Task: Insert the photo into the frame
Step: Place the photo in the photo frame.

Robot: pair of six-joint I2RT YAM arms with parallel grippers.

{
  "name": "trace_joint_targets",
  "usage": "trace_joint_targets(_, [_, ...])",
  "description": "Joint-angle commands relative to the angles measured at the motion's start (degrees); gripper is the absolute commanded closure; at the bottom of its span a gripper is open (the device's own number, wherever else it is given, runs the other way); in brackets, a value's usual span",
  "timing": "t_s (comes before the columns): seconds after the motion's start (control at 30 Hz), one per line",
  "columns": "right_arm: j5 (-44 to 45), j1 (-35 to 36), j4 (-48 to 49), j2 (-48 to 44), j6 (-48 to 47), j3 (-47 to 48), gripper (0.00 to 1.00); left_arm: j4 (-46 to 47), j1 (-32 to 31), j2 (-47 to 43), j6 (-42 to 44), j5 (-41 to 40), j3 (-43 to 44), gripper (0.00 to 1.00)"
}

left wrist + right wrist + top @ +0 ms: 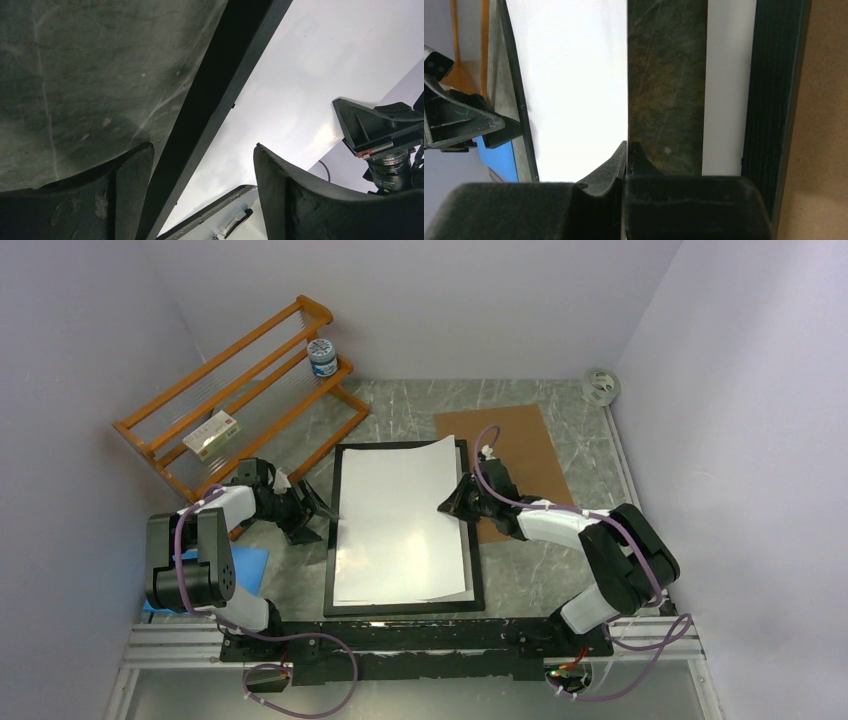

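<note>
The photo (pixel 400 520) lies white back up over the black frame (pixel 333 540) in the middle of the table. My right gripper (pixel 447 505) is shut on the photo's right edge and holds that edge slightly raised. The right wrist view shows the pinch (pixel 627 145), with the white back (pixel 574 75) to the left and the dark green table top to the right. My left gripper (pixel 318 508) stands open at the frame's left side. In the left wrist view that rail (pixel 215 100) passes between the spread fingers (pixel 202 146), with the white sheet (pixel 300 75) beyond.
A brown cardboard board (pixel 520 450) lies right of the frame, partly under my right arm. An orange wooden rack (pixel 240 390) with a small jar (pixel 322 357) stands at the back left. A blue sheet (pixel 250 565) lies near my left base. A tape roll (pixel 600 387) sits at the back right.
</note>
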Motion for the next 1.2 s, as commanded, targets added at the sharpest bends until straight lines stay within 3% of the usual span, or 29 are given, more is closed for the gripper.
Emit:
trace_joint_targets(0.0, [1.69,0.42,-0.26,0.5,-4.45,3.0,1.0,0.57,-0.47,0.2,-0.54,-0.51,1.08,0.23])
trace_joint_targets(0.33, [-4.87,1.58,2.56,5.24,-8.75,4.86,1.0,0.8,-1.18,1.13,-0.42,-0.17,1.33,0.23])
trace_joint_targets(0.63, [-3.13,1.64,-0.83,5.29,-12.06,6.63,0.92,1.26,-1.64,1.08,-0.79,0.03,0.84,0.23])
trace_joint_targets(0.93, [-0.22,1.7,-8.1,0.59,-11.42,7.18,0.59,0.93,-1.87,1.51,-0.37,-0.8,1.43,0.23])
trace_joint_targets(1.03, [2.52,1.66,-12.46,-0.75,-11.72,9.54,0.39,0.77,-2.02,2.07,-0.16,-1.1,1.99,0.23])
trace_joint_targets(1.17, [9.53,1.67,-20.07,-2.12,-11.67,13.22,0.31,0.77,-2.08,2.59,-0.07,-1.4,2.73,0.23])
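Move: The photo, white back up, has its right edge still pinched in the right fingers; the frame's middle lies about 8 cm to that hand's left, 3 cm back and 3 cm below. The frame's right bar is some 6 cm to that hand's right, level with it ahead. The cardboard backing lies roughly 13 cm right and 8 cm farther out. From the left hand, the frame's middle is about 15 cm right and 2 cm below. The photo's raised right edge is lowered into the frame by the right hand, which sinks about 2 cm, drifts 1 cm left and turns some 10 degrees counter-clockwise. Low down, its shut fingers spread to about two-thirds, letting go of the edge; the hand slips back right and rises just over 2 cm. The open left hand stays over the frame's left bar. ##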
